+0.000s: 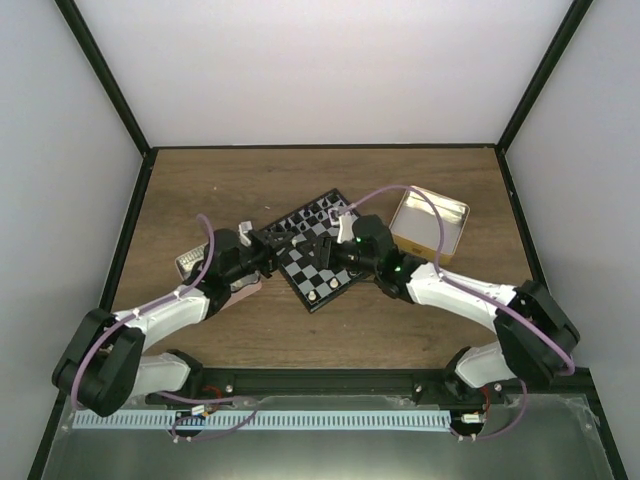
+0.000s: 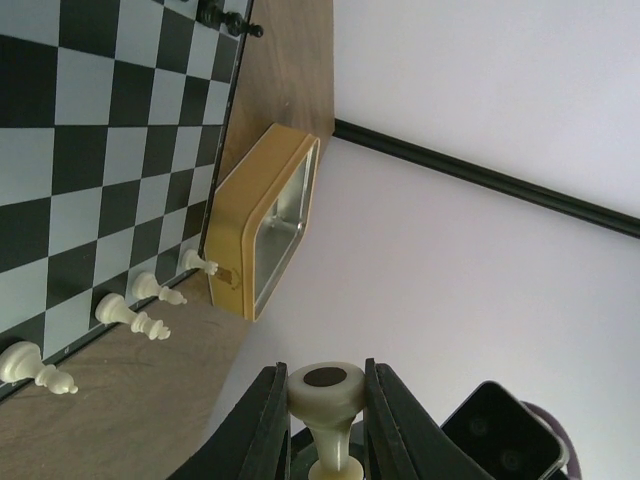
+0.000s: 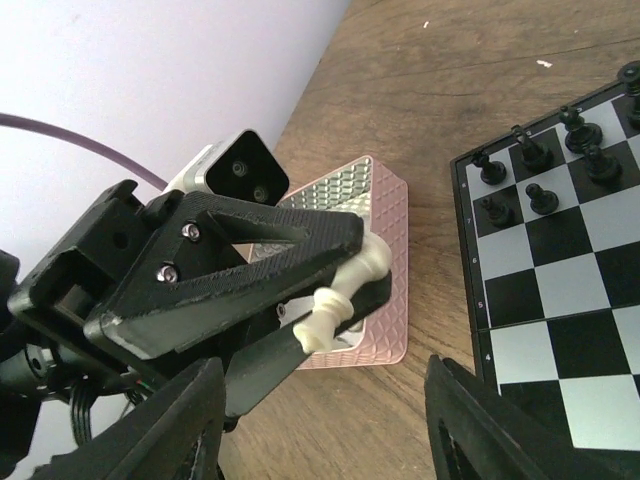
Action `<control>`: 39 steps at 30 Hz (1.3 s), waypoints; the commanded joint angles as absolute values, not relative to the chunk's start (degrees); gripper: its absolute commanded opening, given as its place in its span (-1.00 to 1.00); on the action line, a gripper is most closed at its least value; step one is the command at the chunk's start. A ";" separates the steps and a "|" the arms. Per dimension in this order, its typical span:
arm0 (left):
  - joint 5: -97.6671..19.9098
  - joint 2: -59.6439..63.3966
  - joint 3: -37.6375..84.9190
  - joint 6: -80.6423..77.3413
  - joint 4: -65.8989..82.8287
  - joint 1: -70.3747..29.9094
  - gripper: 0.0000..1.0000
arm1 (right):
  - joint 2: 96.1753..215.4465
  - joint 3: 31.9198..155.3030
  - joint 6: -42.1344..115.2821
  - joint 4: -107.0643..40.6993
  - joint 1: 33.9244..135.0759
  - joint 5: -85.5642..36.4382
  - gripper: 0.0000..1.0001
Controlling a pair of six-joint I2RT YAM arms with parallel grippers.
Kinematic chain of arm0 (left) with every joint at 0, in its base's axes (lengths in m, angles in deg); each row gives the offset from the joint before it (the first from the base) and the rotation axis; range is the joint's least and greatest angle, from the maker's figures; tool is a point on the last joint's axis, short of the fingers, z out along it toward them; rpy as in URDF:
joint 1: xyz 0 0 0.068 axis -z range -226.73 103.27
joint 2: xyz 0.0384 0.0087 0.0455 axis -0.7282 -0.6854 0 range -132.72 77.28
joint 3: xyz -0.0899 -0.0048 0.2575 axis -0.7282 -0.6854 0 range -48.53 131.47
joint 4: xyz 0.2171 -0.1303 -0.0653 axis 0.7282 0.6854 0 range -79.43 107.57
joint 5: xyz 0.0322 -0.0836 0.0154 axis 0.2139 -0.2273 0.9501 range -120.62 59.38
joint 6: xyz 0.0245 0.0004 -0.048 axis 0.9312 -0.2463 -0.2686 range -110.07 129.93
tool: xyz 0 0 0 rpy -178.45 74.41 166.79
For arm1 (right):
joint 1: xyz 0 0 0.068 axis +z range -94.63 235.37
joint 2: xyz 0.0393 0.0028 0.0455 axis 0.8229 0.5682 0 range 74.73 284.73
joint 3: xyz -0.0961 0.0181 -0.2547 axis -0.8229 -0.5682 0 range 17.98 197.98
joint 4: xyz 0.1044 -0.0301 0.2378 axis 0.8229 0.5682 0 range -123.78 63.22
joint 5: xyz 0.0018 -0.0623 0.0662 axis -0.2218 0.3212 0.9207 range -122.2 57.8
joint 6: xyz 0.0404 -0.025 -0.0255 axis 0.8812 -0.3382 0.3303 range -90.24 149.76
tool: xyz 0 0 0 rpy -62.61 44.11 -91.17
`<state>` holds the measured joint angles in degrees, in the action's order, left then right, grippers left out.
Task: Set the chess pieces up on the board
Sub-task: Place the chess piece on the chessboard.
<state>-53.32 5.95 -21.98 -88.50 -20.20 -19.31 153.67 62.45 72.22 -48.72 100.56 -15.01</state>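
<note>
The board (image 1: 318, 262) lies tilted at the table's middle. Black pieces (image 3: 530, 150) stand at its far corner. Several cream chess pieces (image 2: 130, 315) stand in a row along its near edge. My left gripper (image 2: 320, 370) is shut on the round base of a cream chess piece (image 2: 325, 392), held off the board's left side above the table. The right wrist view shows that piece (image 3: 345, 295) lying between the left fingers over a pink tin (image 3: 385, 250). My right gripper (image 3: 325, 430) is open over the board with nothing between its fingers, facing the left gripper (image 1: 268, 243).
A gold tin (image 1: 432, 224) lies open at the board's right, also seen in the left wrist view as the gold tin (image 2: 262, 235). The pink tin (image 1: 195, 266) lies left of the board, under the left arm. Dark rails edge the wooden table (image 1: 200, 190).
</note>
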 commanded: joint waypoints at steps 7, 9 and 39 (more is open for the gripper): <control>-50.90 4.23 -22.70 -91.34 -25.43 -17.38 -0.74 | 159.63 69.07 71.90 -46.97 100.95 -12.68 0.00; -50.90 3.89 -22.54 -91.36 -25.53 -17.13 -0.74 | 160.69 70.03 71.78 -46.54 100.96 -12.83 -0.09; -28.28 21.55 -12.22 -50.13 14.83 -17.46 0.45 | 155.75 76.13 63.56 -22.56 100.82 -22.85 -0.80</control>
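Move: The left hand holds the white chess piece by its base. The right hand's open fingers are just short of the free head end, with the piece some 2 cm ahead of them, 3 cm left and 1 cm below. The board's middle is about 7 cm right of the right hand, 2 cm back and 16 cm down; the black pieces stand about 9 cm straight ahead of it. From the left hand the pink tin lies roughly 23 cm left and 12 cm back. Forward, left and slightly down by about 3 cm, the right hand eases in and closes its fingers to pinch the white piece's head end, while the left hand keeps its grip, almost still. Then the left fingers open and let go, and that hand draws off left and up some 5 cm, rolling about 25 degrees; the right hand keeps the piece and drifts about 2 cm back to the right. ##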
